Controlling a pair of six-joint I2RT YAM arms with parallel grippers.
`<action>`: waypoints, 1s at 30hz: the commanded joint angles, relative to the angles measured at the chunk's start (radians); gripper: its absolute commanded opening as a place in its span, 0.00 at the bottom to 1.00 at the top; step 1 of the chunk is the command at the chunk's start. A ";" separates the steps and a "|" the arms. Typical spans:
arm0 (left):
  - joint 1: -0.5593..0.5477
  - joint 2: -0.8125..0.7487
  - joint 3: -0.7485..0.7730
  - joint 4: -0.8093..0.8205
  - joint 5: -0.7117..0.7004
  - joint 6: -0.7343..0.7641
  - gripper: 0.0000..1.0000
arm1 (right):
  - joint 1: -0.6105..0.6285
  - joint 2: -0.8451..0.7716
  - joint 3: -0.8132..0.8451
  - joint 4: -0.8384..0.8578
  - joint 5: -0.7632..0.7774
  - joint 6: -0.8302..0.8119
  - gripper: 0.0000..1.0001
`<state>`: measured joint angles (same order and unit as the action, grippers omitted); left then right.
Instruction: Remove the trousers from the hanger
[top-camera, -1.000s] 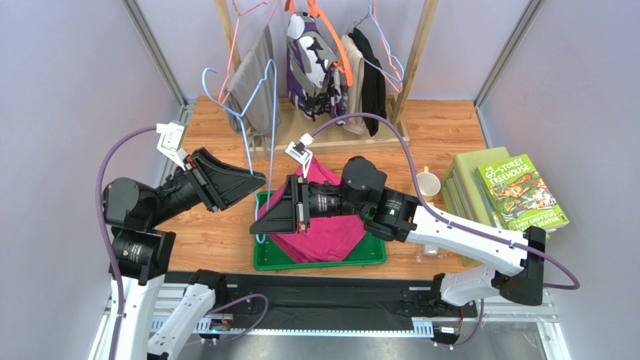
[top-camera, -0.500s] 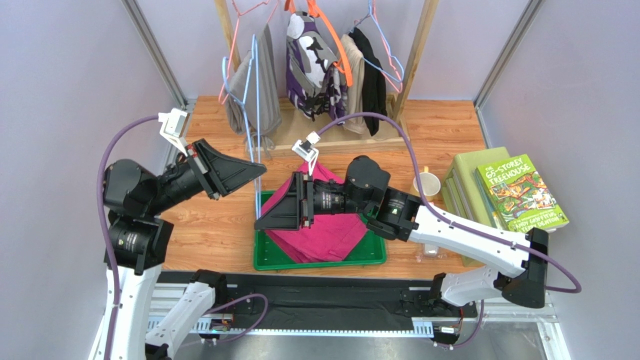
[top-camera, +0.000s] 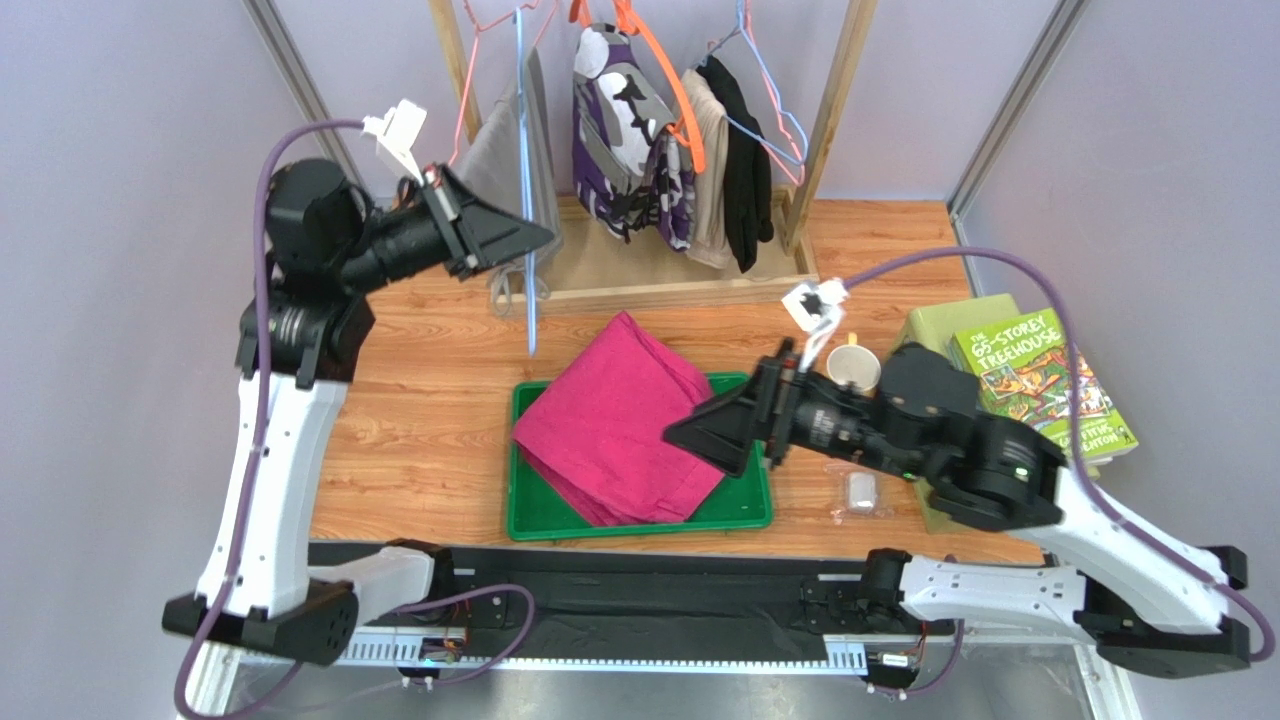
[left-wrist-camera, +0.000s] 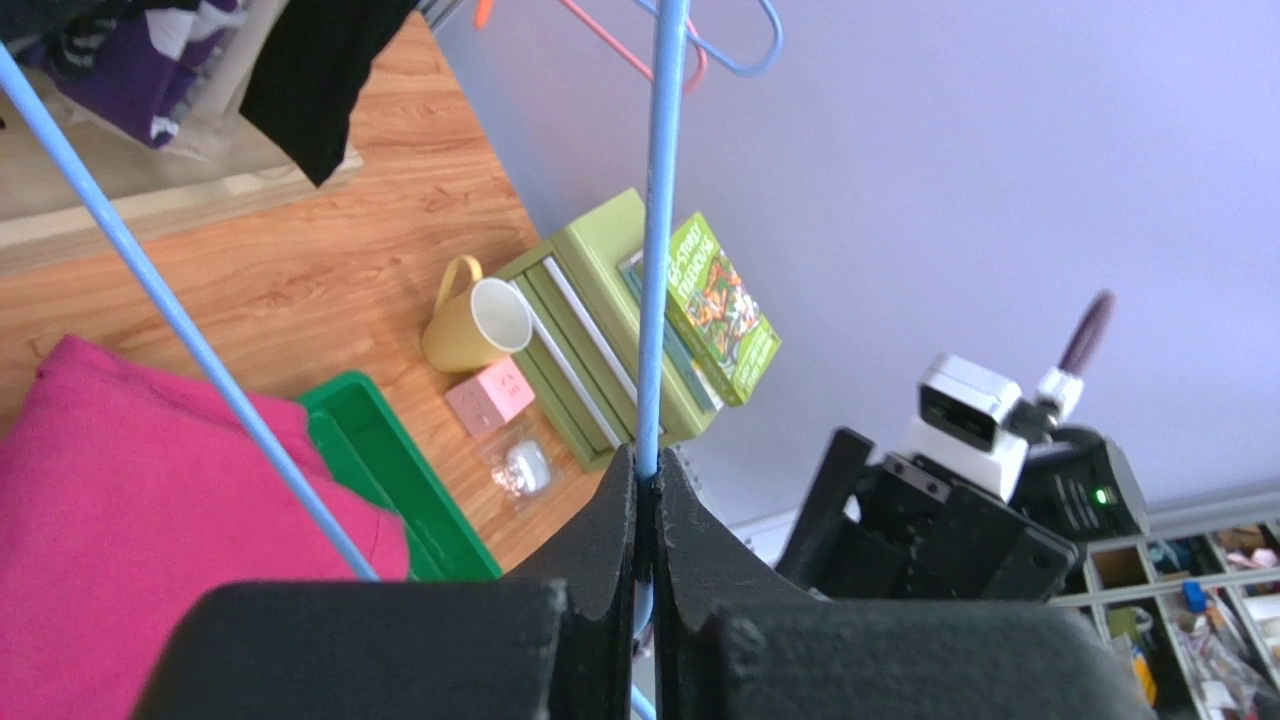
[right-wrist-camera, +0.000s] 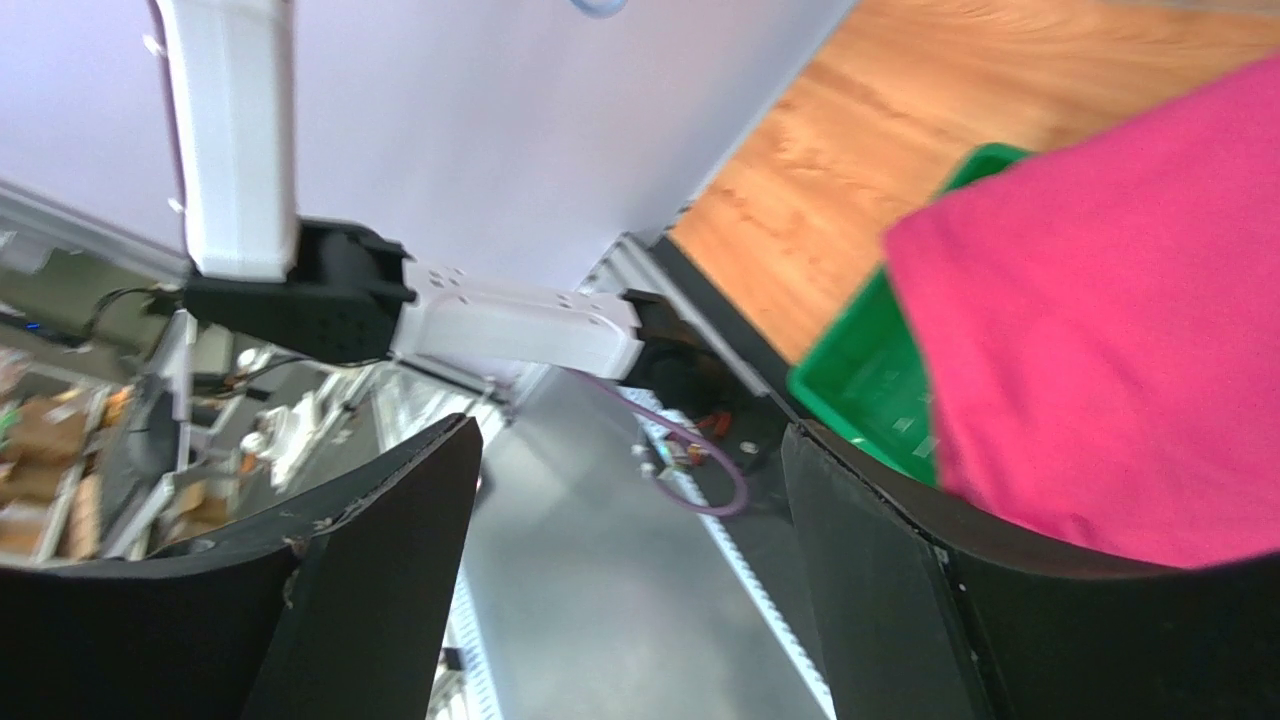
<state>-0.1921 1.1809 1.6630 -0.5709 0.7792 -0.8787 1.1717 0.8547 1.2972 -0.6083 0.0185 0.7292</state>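
The magenta-pink trousers (top-camera: 616, 428) lie folded on the green tray (top-camera: 646, 528), overhanging its far left edge. They also show in the left wrist view (left-wrist-camera: 135, 495) and the right wrist view (right-wrist-camera: 1112, 330). The light-blue wire hanger (top-camera: 528, 285) is bare and held upright above the table, in front of the rack. My left gripper (top-camera: 534, 237) is shut on one of its wires (left-wrist-camera: 657, 225), pinched between the fingertips. My right gripper (top-camera: 684, 438) is open and empty, just right of the trousers over the tray's right part, with its jaws wide apart in the right wrist view (right-wrist-camera: 631, 435).
A wooden rack (top-camera: 819, 135) at the back holds grey trousers (top-camera: 504, 143), a purple-white garment on an orange hanger (top-camera: 631, 135) and dark clothes (top-camera: 744, 150). A yellow mug (top-camera: 854, 365), a small packet (top-camera: 861, 492), a green box and a book (top-camera: 1044, 383) stand at the right.
My left arm rose and swung back toward the rack with the hanger, which came away from the trousers. My right gripper drew back to the right, off the trousers, which stay on the tray.
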 joint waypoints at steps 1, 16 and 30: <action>0.002 0.182 0.231 -0.101 0.000 0.021 0.00 | -0.001 -0.107 0.028 -0.228 0.179 -0.079 0.79; 0.063 0.652 0.701 0.017 0.071 -0.325 0.00 | -0.001 -0.347 0.013 -0.373 0.297 -0.044 0.78; 0.086 0.761 0.772 0.120 0.062 -0.517 0.00 | 0.000 -0.364 -0.029 -0.344 0.276 -0.024 0.77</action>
<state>-0.1104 1.9499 2.4340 -0.4416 0.8127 -1.2266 1.1702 0.5003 1.2793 -0.9951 0.2962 0.6914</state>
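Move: My left hand already grips the empty blue hanger, and its slot on the rack's rail lies about 27 cm straight ahead and some 13 cm above that hand. The grey trousers hang around 25 cm ahead and 9 cm to my left hand's left, the patterned trousers about 25 cm ahead and 10 cm to its right, both roughly 10 cm below it. From my empty right hand, the slot is some 47 cm ahead, 14 cm left and 20 cm up. I carry the blue hanger forward with my left hand, about 20 cm in one quick reach that slows towards the rail, into the gap between the grey and patterned trousers, then lift nearly 4 cm, rolling the wrist some 15 degrees and keeping my pinch. Meanwhile my right hand, wide open, swings right, clear of the green tray, turning slightly clockwise and sinking a little. ##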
